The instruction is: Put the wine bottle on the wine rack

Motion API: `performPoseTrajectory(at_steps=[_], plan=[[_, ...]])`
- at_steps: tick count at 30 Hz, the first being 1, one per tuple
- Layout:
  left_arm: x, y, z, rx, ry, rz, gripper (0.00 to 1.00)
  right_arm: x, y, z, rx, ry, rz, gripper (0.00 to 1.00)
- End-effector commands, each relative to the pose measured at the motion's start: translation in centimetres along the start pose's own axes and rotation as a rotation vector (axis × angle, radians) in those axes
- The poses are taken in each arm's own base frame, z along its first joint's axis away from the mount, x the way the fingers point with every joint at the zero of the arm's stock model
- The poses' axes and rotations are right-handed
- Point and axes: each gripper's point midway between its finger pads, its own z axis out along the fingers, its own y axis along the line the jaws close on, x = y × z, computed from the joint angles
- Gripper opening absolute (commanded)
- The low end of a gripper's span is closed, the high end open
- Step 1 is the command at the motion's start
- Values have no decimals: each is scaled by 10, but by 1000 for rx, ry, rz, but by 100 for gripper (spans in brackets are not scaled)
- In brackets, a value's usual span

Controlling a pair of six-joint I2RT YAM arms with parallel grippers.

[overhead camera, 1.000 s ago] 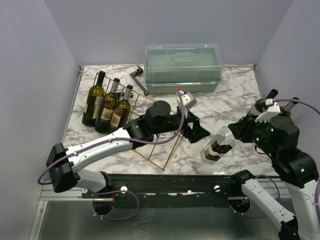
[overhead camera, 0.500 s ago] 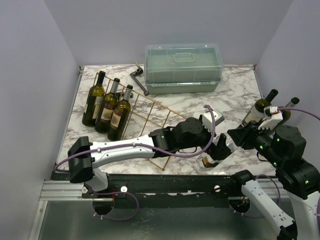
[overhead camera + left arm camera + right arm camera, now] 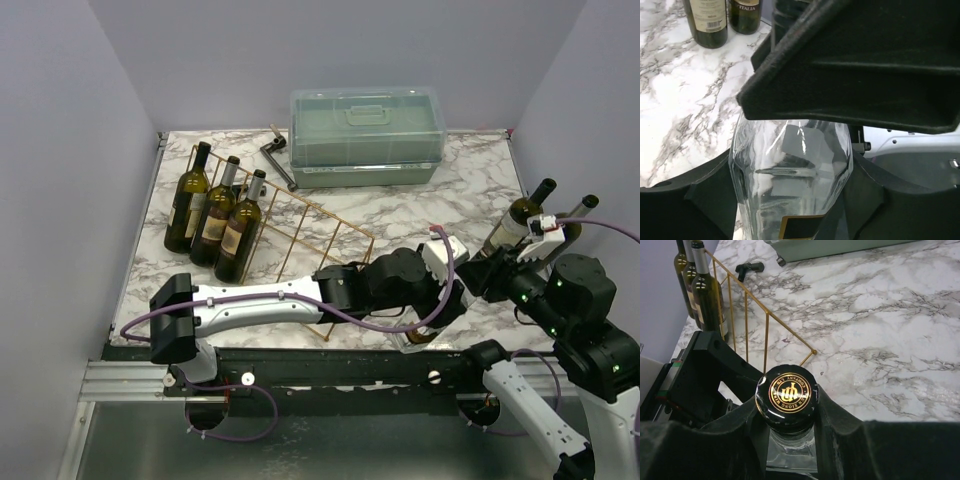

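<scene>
The wine bottle [image 3: 790, 165] is clear faceted glass with a black and gold label and a black cap [image 3: 788, 395] bearing a gold emblem. It hangs near the table's front edge, mostly hidden between both arms in the top view. My right gripper [image 3: 790, 427] is shut on its neck just under the cap. My left gripper [image 3: 790, 187] has a dark finger pressed on each side of the glass body. The wine rack [image 3: 300, 235], a gold wire frame, lies left of centre with three dark green bottles [image 3: 215, 210] at its left end.
A translucent green lidded box [image 3: 366, 135] stands at the back. Two more dark bottles [image 3: 515, 225] stand at the right edge behind my right gripper [image 3: 492, 275]. A black tool [image 3: 277, 160] lies beside the box. My left arm stretches across the front over the rack's near corner.
My left arm swung right from the rack to the bottle and its jaws narrowed onto the glass body. My right arm kept the bottle roughly where it was.
</scene>
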Motion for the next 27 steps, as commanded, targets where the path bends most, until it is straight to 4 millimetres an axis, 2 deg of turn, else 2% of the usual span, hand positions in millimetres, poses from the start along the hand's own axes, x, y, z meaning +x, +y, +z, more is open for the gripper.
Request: performPoseTrajectory(at_steps=[1, 3, 5, 8, 11, 16, 20, 23, 27], plan=[[-11, 29, -1, -156, 0, 16, 22, -26, 28, -15, -130, -108, -12, 29], [-15, 30, -6, -169, 5, 25, 10, -27, 28, -19, -132, -115, -19, 41], [-19, 30, -11, -172, 1, 29, 0, -30, 30, -23, -137, -132, -23, 57], [-27, 29, -23, -178, -7, 33, 0, -35, 32, -29, -144, -156, -40, 77], [-41, 35, -47, -223, -30, 26, 0, -43, 28, -36, -122, -207, -71, 97], [-64, 43, -101, -294, -72, 30, 0, -53, 13, -44, -36, -272, -90, 100], [-83, 52, -149, -343, -147, 15, 0, -52, 7, -41, -7, -267, -81, 99], [-91, 64, -187, -408, -204, 11, 0, -47, 5, -34, 0, -247, -67, 98], [-92, 89, -233, -542, -221, 56, 0, -39, 3, -26, -3, -215, -54, 98]])
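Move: The free part of the rack just right of the third racked bottle lies about 35 cm to the left of the left hand, which already grips the clear wine bottle's body, some 17 cm ahead and 10 cm below it. The third racked bottle stands about 8 cm farther left, level with that gap. From the right hand, still on the neck, the clear bottle's middle is roughly 10 cm left, 7 cm back and 5 cm lower; a dark bottle stands 18 cm ahead and 14 cm right. Up and clear of the neck goes the right hand, about 5 cm, fingers spreading wide and tipping upward, ending its touch. The left keeps its grip on the clear bottle, first dips a few centimetres while easing forward and left, then sweeps up and quickly left towards the rack, about 18 cm left in all, turning some 20 degrees counter-clockwise. ##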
